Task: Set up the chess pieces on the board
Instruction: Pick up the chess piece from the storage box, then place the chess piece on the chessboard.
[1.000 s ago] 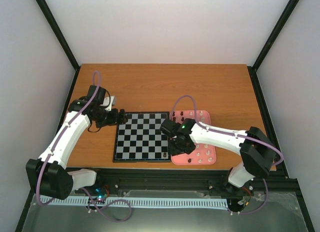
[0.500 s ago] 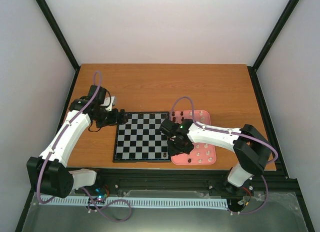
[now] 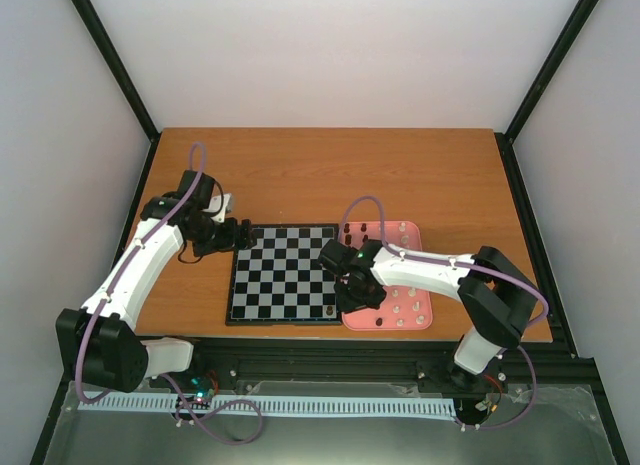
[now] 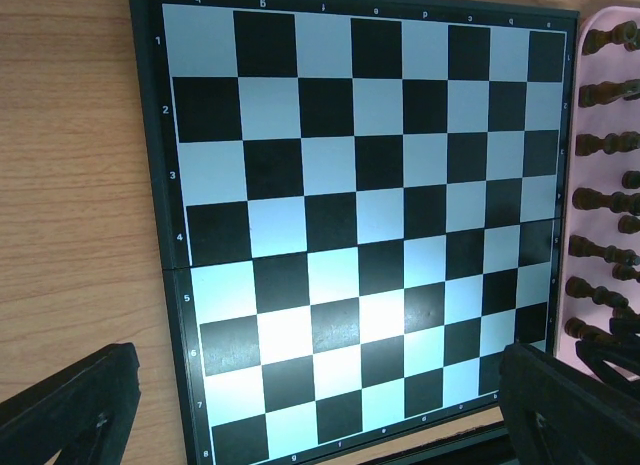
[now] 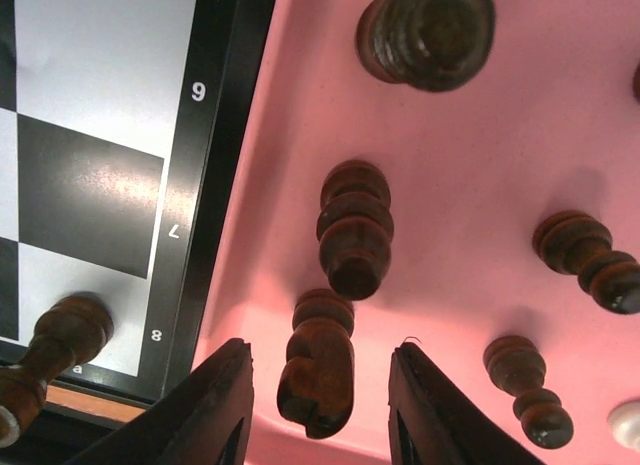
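The board (image 3: pixel 283 273) lies between my arms, with one dark piece (image 3: pixel 331 311) standing on its near right corner square. That piece (image 5: pixel 60 335) also shows in the right wrist view. My right gripper (image 5: pixel 320 405) is low over the pink tray (image 5: pixel 480 135), open. A dark knight (image 5: pixel 318 360) stands between its fingers (image 5: pixel 215 405) with a gap on each side. More dark pieces (image 5: pixel 355 225) stand just beyond it. My left gripper (image 4: pixel 320 415) hovers open by the board's (image 4: pixel 360 215) left edge, holding nothing.
The pink tray (image 3: pixel 400 231) touches the board's right side, with dark pieces (image 4: pixel 605 145) in its left columns and cream ones (image 3: pixel 405 310) in its right columns. Bare wooden table (image 3: pixel 330 175) stretches behind both.
My right gripper's jaws have narrowed around the dark knight, and its arm has shifted slightly. The left arm has hardly moved.
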You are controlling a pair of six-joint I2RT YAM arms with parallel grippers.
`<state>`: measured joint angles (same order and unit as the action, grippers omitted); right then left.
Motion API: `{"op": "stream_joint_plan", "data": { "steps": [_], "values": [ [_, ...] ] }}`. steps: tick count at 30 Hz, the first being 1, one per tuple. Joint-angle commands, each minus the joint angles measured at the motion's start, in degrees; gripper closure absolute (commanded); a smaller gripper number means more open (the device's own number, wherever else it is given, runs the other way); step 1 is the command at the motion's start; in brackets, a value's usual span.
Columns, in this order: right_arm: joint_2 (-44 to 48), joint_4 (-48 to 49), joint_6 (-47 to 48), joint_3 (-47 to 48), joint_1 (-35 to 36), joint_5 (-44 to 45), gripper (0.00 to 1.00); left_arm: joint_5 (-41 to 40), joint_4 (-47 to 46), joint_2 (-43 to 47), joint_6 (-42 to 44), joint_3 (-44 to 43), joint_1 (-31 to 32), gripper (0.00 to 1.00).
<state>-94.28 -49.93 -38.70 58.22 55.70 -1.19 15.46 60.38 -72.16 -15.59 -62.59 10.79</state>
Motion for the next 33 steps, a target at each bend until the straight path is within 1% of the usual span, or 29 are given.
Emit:
{"op": "stream_joint_plan", "data": {
  "steps": [1,4,7,14,18,26,29,33],
  "values": [
    [-0.8,0.4,0.3,0.1,-0.7,0.0,0.64,-0.1,-0.5,-0.3,1.0,-1.7,0.3,0.0],
    [-0.9,0.2,0.2,0.1,-0.7,0.0,0.71,-0.1,-0.5,-0.3,1.0,-1.7,0.3,0.0],
    [-0.9,0.1,0.3,-0.1,-0.7,-0.2,0.75,-0.1,-0.5,-0.3,1.0,-1.7,0.3,0.0],
    [-0.8,-0.3,0.4,0.4,-0.7,0.4,0.91,-0.1,-0.5,0.0,1.0,-1.6,0.3,0.0],
    [0.0,-2.3,0.4,1.6,-0.6,1.2,0.97,0.1,-0.4,0.1,0.9,-1.7,0.3,0.0],
    [3.2,-10.8,-0.7,10.0,2.0,3.2,0.97,0.3,-0.1,1.3,0.8,-1.5,0.3,0.0],
    [2.4,-12.4,-0.9,13.7,4.4,2.9,0.97,-0.6,0.2,1.8,0.7,-1.2,0.3,0.0],
    [-0.8,-12.1,-0.9,18.5,8.0,2.1,0.97,-3.8,1.1,2.2,-0.1,-0.7,0.3,0.0]
  ]
}}
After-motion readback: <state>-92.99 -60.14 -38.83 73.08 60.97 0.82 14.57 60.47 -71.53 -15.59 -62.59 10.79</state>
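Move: The dark knight stands in the storage box directly between the right fingers, its middle about 1 cm below them. The next dark piece is some 3 cm ahead of the hand in the same column, a dark pawn some 4 cm to the right and level, and the piece already on the board's near corner about 5 cm left and 1 cm back. From the left hand the knight is roughly 22 cm right, 12 cm back and 13 cm down. Hold the right gripper in place, pointing straight down, and close the half-open fingers until they pinch the dark knight by its head. Then lift it straight up out of the storage box, about 7 cm in all, gathering speed, and late in the rise swing some 4 cm left towards the board. ##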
